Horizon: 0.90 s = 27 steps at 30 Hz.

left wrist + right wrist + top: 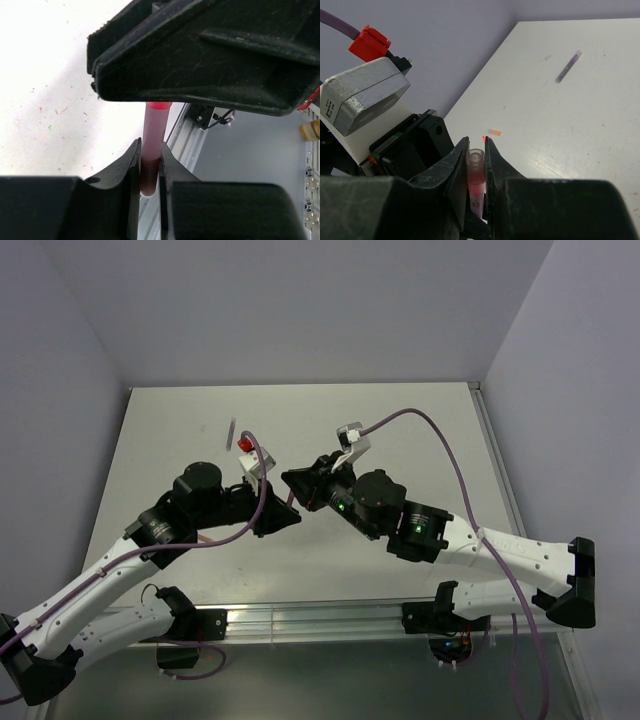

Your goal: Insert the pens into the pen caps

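My two grippers meet tip to tip above the middle of the table. My left gripper [288, 517] [150, 150] is shut on a pinkish-red pen [154, 125], whose far end runs up to the black body of the right gripper. My right gripper [297, 483] [476, 145] is shut on a pale pink pen cap [476, 162] that shows red inside. A dark grey pen [231, 432] [568, 66] lies on the table at the far left, with a paler far end. A small pale orange stub [494, 132], like a cap, lies on the table just beyond the right fingertips.
The left wrist camera housing [365, 95], with its red connector [367, 42] [244, 443], sits close to the left of the right fingers. Purple cables [440, 440] loop over the table. Grey walls stand behind and at both sides. An aluminium rail [320, 620] runs along the near edge.
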{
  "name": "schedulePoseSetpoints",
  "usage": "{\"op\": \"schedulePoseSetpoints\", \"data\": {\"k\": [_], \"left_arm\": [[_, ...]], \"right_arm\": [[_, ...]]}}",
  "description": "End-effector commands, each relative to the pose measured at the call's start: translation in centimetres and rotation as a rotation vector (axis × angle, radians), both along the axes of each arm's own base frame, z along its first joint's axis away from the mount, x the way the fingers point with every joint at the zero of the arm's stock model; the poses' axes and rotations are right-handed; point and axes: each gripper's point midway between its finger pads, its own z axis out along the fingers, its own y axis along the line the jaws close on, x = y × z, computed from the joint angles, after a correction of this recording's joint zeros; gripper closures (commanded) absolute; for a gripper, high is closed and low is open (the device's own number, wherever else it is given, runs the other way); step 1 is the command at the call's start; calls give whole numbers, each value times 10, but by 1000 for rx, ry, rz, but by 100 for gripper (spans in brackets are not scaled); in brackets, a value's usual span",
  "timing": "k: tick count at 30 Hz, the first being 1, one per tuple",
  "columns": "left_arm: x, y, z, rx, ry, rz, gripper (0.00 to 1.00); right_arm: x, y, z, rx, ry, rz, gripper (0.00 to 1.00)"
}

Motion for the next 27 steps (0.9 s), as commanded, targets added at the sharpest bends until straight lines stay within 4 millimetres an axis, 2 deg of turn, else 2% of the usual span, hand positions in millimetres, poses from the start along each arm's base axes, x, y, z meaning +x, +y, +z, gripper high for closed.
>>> {"op": "schedulePoseSetpoints", "data": {"k": [1, 2, 4, 5, 10, 11, 15, 20, 27], "left_arm": [[50, 21, 178, -445, -426, 254, 100], [48, 20, 176, -446, -424, 241, 100], [45, 16, 170, -438, -412, 207, 100], [44, 14, 168, -437, -404, 198, 99], [37, 8, 155, -429, -373, 147, 90], [36, 7, 154, -428, -369, 141, 85], [32, 5, 141, -413, -341, 125, 75], [25, 0, 127, -396, -313, 91, 60], [19, 1, 117, -364, -286, 90, 57]], "right_arm": [[-81, -9, -134, -472, 239, 295, 100], [-79, -7, -124, -451, 238, 280, 100], [-72, -11, -117, -454, 245, 242, 100], [-66, -10, -105, -434, 237, 210, 100], [-50, -15, -74, -388, 229, 135, 100], [-46, -16, -72, -382, 233, 118, 100], [-25, -26, -60, -362, 229, 28, 100], [-2, -34, -37, -321, 203, -43, 100], [45, -53, -15, -291, 174, -143, 100]]}}
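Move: The red pen's lower end is still in the left fingers, while its cap is in the right fingers, about 6 cm above the left hand and 3 cm ahead. From the right hand the pen's middle is some 3 cm below and 2 cm back. On the table, some 27 cm below the left hand, the orange pen lies about 29 cm left and 9 cm ahead, its cap 32 cm left and 15 cm ahead. Raise both grippers together about 3 cm with the joined pen between them, then open the left fingers to release the pen's lower end and take that hand on up to about 8 cm in all and slightly forward. Keep the right fingers shut on the cap; swing that hand to the right and forward, sinking about 5 cm and tilting, clear of the left gripper. ##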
